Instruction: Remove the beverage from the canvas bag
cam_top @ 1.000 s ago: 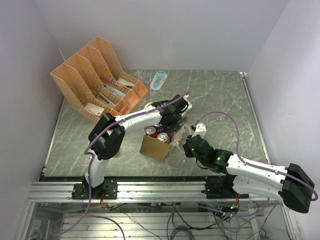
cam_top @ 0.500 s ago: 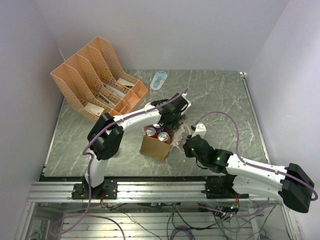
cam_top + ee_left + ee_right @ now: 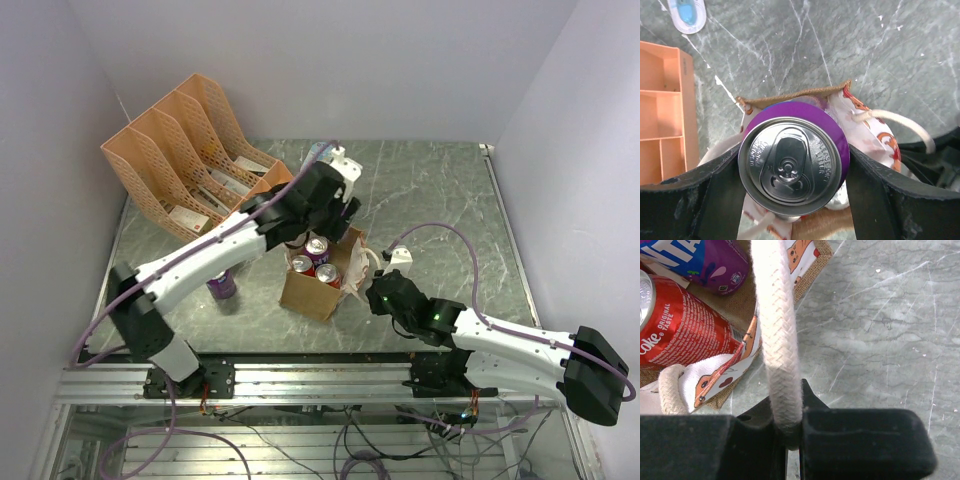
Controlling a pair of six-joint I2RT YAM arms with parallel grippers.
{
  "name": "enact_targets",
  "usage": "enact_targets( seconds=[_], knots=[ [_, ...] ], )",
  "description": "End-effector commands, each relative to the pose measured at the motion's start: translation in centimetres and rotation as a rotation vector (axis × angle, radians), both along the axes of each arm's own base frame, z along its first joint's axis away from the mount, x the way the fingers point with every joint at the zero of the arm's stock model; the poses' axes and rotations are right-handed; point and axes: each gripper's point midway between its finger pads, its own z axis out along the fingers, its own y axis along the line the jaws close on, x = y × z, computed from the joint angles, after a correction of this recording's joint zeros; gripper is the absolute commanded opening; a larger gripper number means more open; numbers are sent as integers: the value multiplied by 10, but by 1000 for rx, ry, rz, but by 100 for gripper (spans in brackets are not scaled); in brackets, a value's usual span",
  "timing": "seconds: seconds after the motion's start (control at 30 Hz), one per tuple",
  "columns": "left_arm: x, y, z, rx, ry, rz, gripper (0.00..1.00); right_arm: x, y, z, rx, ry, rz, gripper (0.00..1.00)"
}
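The tan canvas bag [image 3: 310, 293] stands on the table's middle, and its brown rim [image 3: 790, 95] shows below the can in the left wrist view. My left gripper [image 3: 319, 238] [image 3: 792, 167] is shut on a purple beverage can [image 3: 792, 162] and holds it upright just above the bag's mouth. Two red cans [image 3: 303, 265] stay inside the bag. My right gripper [image 3: 373, 291] [image 3: 787, 432] is shut on the bag's cream rope handle [image 3: 776, 340] at the bag's right side. A red Coke can [image 3: 682, 327] and a purple can [image 3: 705, 260] show in the right wrist view.
An orange file rack [image 3: 190, 150] [image 3: 660, 125] stands at the back left. A blue-and-white item [image 3: 687, 12] lies behind the bag. Another purple can [image 3: 222, 285] stands on the table left of the bag, under the left arm. Walls close in on three sides.
My left arm has risen and drawn the purple can up out of the bag. Its elbow swung away and uncovered the purple can on the table. The right arm has held still.
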Motion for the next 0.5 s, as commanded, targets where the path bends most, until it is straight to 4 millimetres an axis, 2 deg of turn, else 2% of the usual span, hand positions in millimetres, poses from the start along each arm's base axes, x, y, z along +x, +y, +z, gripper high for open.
enact_targets(
  seconds=[0.0,0.17,0.37,0.47],
  knots=[
    [-12,18,52,-145,-74,37,25,0,-9,-5,-60,6,-12,4],
    [-40,52,68,-186,-78,63,18,0,-9,-5,-62,6,-11,4],
    [-71,111,54,-176,-72,175,8,0,-9,-5,-61,6,-9,4],
    [-79,139,42,-160,-80,259,7,0,-9,-5,-64,8,-7,4]
  ],
)
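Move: My left hand already holds the purple can high over the bag. Its goal is the spot by the standing can, which is some 25 cm to the left, 7 cm back and about 18 cm lower. The bag's middle is roughly 4 cm back, 2 cm left and 17 cm below; the orange rack is about 29 cm left and 16 cm ahead. From my right hand, the standing can is around 35 cm left, 2 cm ahead. I swing my left hand left and back, off the bag past its left side towards the standing can, about 11 cm left and 8 cm back. I rise some 5 cm first, then begin to sink, the wrist turning only slightly and my fingers keeping their grip on the purple can. My right hand stays put and keeps pinching the bag's rope handle. ##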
